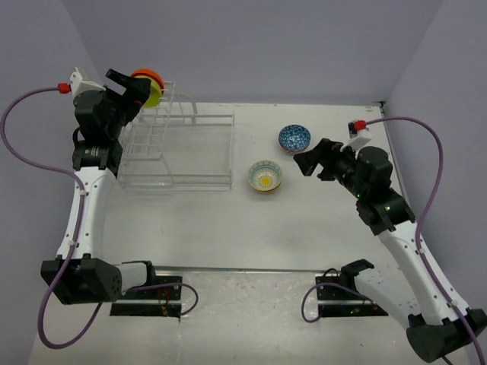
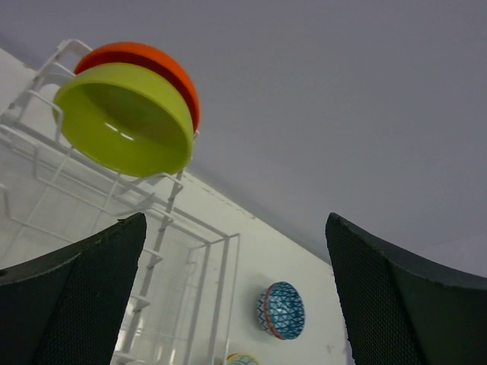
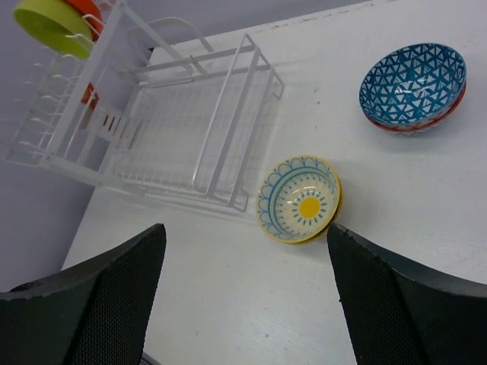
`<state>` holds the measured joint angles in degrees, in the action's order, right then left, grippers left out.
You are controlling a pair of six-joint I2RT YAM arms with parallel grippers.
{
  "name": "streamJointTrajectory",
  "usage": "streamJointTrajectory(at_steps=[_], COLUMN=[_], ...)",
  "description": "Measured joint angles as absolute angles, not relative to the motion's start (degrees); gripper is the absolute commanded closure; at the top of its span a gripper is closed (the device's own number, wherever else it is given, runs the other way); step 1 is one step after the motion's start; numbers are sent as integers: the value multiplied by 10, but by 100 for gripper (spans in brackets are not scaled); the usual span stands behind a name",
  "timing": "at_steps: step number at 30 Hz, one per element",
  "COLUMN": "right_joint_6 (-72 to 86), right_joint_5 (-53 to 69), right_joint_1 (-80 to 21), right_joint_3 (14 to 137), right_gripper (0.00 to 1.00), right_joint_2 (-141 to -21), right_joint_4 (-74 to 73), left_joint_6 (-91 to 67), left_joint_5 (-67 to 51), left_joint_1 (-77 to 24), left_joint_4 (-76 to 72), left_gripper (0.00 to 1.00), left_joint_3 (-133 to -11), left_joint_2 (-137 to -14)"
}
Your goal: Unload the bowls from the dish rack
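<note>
The whitish wire dish rack (image 1: 179, 148) stands at the back left. A lime green bowl (image 1: 154, 93) and an orange bowl (image 1: 146, 75) behind it stand on edge at the top of its taller gridded end; both show in the left wrist view (image 2: 125, 118), (image 2: 163, 61). My left gripper (image 1: 128, 85) is open and empty, right beside those bowls. A blue patterned bowl (image 1: 294, 138) and a yellow-centred bowl (image 1: 265, 176) sit on the table right of the rack. My right gripper (image 1: 310, 161) is open and empty, just right of both.
The white table (image 1: 243, 228) ends at purple walls at the back and sides. The rack's low section (image 3: 190, 122) holds nothing. The two table bowls also show in the right wrist view (image 3: 413, 85), (image 3: 299, 199).
</note>
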<state>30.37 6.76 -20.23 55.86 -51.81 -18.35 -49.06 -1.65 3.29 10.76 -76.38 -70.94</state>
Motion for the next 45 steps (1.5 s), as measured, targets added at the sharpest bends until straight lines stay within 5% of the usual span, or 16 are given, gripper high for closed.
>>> streamJointTrajectory(at_steps=[12, 28, 37, 45], right_joint_6=[298, 295, 293, 289], right_joint_5=[118, 145, 145, 145], right_joint_1=[-202, -202, -202, -202], right_joint_3=[492, 475, 473, 471], right_gripper=[14, 14, 15, 15], right_joint_2=[-399, -337, -337, -337], right_joint_4=[-240, -249, -250, -250], left_joint_6=[-673, -720, -724, -725], left_joint_5=[-70, -27, -11, -2], left_joint_1=[68, 75, 75, 77], left_joint_4=[-3, -81, -89, -105], left_gripper=[0, 14, 26, 53], left_joint_3=[-721, -723, -740, -753], left_joint_2=[-773, -858, -913, -915])
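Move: Ahead of the open left hand by about 12 cm, 3 cm to its left and some 12 cm lower, the lime-green bowl stands in the rack. The orange bowl is right behind it, about 4 cm farther out and almost as high; the lower wire basket lies on the table about 33 cm below the hand, 4 cm ahead and 9 cm to its right. From the right hand the green bowl is roughly 25 cm ahead, 47 cm left and 3 cm lower. Reaching forward about 11 cm while sinking some 7 cm and easing a little left, the left hand goes to the top rim of the green bowl. It rolls its left side down about 25 degrees early on, then closes its fingers to about half open, bringing them to either side of the rim. The right hand, open, backs away about 8 cm from the bowls on the table, then stays. ##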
